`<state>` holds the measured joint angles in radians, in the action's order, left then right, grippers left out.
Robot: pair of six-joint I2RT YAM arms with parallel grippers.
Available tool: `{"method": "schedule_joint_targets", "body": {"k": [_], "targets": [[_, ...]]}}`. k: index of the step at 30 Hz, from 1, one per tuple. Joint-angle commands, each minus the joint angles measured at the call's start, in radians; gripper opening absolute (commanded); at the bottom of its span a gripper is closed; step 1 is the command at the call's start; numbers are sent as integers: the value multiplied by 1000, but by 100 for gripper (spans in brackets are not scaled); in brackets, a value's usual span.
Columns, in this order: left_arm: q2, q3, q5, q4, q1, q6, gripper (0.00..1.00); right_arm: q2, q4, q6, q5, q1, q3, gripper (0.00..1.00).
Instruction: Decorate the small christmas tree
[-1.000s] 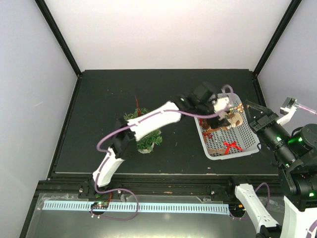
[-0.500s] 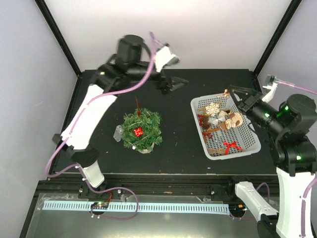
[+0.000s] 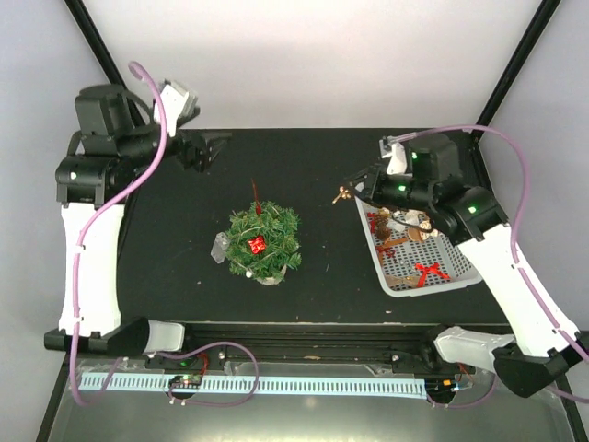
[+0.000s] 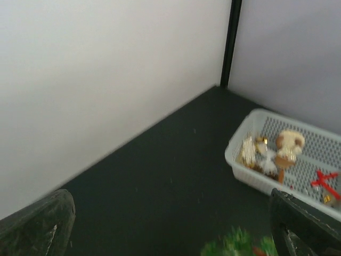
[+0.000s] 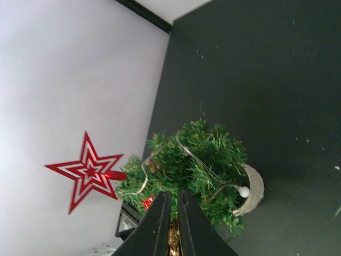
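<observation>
The small christmas tree (image 3: 264,241) stands mid-table in its cream pot (image 5: 256,190), with a red star (image 5: 88,172) on top and a red bauble (image 3: 258,244) among the needles. My right gripper (image 3: 350,188) hovers between the tree and the basket, to the tree's right. Its jaws are shut on a small gold glittery ornament (image 5: 173,241). In the right wrist view the tree (image 5: 198,160) lies straight ahead of the fingertips. My left gripper (image 3: 210,147) is raised at the far left, open and empty, and its wrist view catches the tree's top (image 4: 238,246).
A white mesh basket (image 3: 466,267) of ornaments, among them a red bow (image 3: 426,272), sits at the right, with its rim (image 4: 241,164) also in the left wrist view. A small clear piece (image 3: 219,249) lies against the tree's left side. White walls and black corner posts enclose the table.
The left arm swung from over the basket back to the far left corner with its jaws wide. The right arm came in over the basket and now points left toward the tree, holding the gold ornament.
</observation>
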<state>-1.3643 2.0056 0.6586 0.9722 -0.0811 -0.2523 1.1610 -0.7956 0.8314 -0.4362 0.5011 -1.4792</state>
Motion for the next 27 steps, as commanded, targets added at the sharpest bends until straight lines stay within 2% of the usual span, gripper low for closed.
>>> {"method": "schedule_joint_targets", "body": {"k": [1, 7, 14, 27], "targets": [[140, -169, 41, 75, 52, -58, 99, 54, -53, -68, 86, 83, -61, 8], [254, -322, -18, 54, 82, -48, 99, 193, -132, -109, 214, 211, -152, 7], [273, -351, -55, 44, 86, 23, 99, 283, -129, -132, 245, 255, -168, 7], [289, -402, -69, 48, 91, 38, 99, 403, -98, -143, 241, 314, -200, 7]]}}
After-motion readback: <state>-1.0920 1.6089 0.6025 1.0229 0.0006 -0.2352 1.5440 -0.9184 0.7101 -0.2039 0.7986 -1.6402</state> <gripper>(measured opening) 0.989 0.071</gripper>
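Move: Some 20 cm left of the right hand, about level in forward reach and 20 cm lower, stands the christmas tree's foliage; this hand already holds a small gold ornament. The clear icicle hangs about 10 cm farther left, beyond the tree's middle. The basket lies roughly 18 cm to the right hand's right, 11 cm farther out and 35 cm below. From the left hand, the tree is about 9 cm right, 4 cm back and 33 cm down. Carrying the gold ornament in nearly shut fingers, the right hand comes left and down, about 10 cm each, away from the basket to the right side of the tree, its fingers tipping some 20 degrees further down towards the branches. The left hand stays wide open and sinks about 8 cm while drawing back, nearer the tree but still well clear of it. ##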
